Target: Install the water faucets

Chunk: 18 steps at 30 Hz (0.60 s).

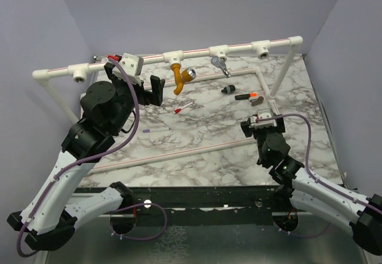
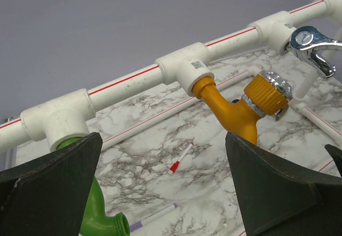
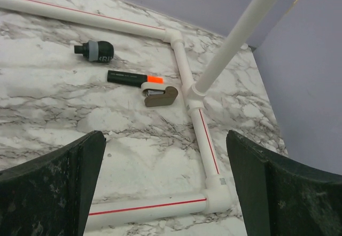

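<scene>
Three water faucets hang from the white pipe rail (image 2: 128, 78). The green plastic one (image 2: 99, 214) sits under the left tee joint (image 2: 61, 121), close beside my left gripper's left finger (image 2: 48, 188), which partly hides it. The mustard-orange faucet (image 2: 235, 110) (image 1: 179, 76) with a silver knob hangs from the middle tee. The grey metal faucet (image 2: 312, 46) (image 1: 219, 65) is at the tee to the right. My left gripper (image 2: 163, 193) (image 1: 136, 82) is open and holds nothing. My right gripper (image 3: 165, 188) (image 1: 262, 123) is open low over the marble table, above a corner of the floor pipe (image 3: 214, 193).
A red-tipped stick (image 2: 180, 158) (image 1: 183, 107) and a purple-tipped stick (image 2: 155, 217) (image 1: 156, 130) lie on the marble table. A black knob-like part (image 3: 95, 50), a black marker with an orange band (image 3: 133, 78) and a brown clip (image 3: 160, 95) lie near the frame's upright post (image 3: 235, 38).
</scene>
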Available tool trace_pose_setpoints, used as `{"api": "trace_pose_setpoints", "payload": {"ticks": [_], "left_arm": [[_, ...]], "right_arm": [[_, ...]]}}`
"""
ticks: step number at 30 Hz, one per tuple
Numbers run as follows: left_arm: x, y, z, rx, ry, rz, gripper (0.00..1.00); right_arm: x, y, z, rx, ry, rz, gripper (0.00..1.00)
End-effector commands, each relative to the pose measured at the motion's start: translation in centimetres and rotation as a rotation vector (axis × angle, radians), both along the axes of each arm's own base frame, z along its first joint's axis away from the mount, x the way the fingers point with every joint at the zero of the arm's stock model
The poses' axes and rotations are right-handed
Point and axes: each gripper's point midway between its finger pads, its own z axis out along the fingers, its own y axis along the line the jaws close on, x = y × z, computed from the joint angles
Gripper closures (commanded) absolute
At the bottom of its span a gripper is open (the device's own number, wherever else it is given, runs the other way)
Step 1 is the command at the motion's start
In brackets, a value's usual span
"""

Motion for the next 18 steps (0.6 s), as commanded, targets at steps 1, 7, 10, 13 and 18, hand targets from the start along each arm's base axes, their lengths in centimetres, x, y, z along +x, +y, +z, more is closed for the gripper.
{"api": "trace_pose_setpoints", "payload": {"ticks": [1,7,10,13,18], "left_arm": [[-1.4,-0.6,0.1,-0.041,0.021,-0.063,0.01],[-1.9,-1.2,-0.4,-0.042,0.035,-0.104,0.01],[-2.0,-1.1,-0.4,-0.04,0.031,-0.109,0.01],[-2.3,-1.1,-0.5,-0.037,0.029,-0.116,0.01],[-2.4,-1.1,-1.0,-0.025,0.035,-0.119,0.01]], "right_arm": [[1.0,-0.8,-0.3,0.159,-0.112,-0.027,0.0],[2.3,-2.5,-3.9,0.195,-0.135,-0.053,0.0],[2.9,-4.0,-5.1,0.178,-0.143,-0.128,0.0],[3.6,-4.9,-5.7,0.157,-0.159,-0.158,0.0],[5.0,-7.1,-7.4,0.197,-0.157,-0.181,0.0]]}}
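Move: Both my hands are empty, with the faucets already hanging from the upper pipe. The chrome faucet is about 19 cm left of my right hand, 6 cm ahead and 24 cm above. The stapler sits 20 cm ahead and 3 cm right of that hand, the lower pipe corner 6 cm ahead and 11 cm right, both 19 cm below. From my left hand, the chrome faucet is about 24 cm right, 9 cm ahead, roughly level. I keep sinking my empty right hand away from the chrome faucet, about 10 cm down, with 6 cm to the right and 4 cm forward, towards the lower pipe corner, slowing near the end and turning some 10 degrees clockwise. My left hand eases about 2 cm back, turning slightly clockwise. All fingers stay wide open and touch nothing. ##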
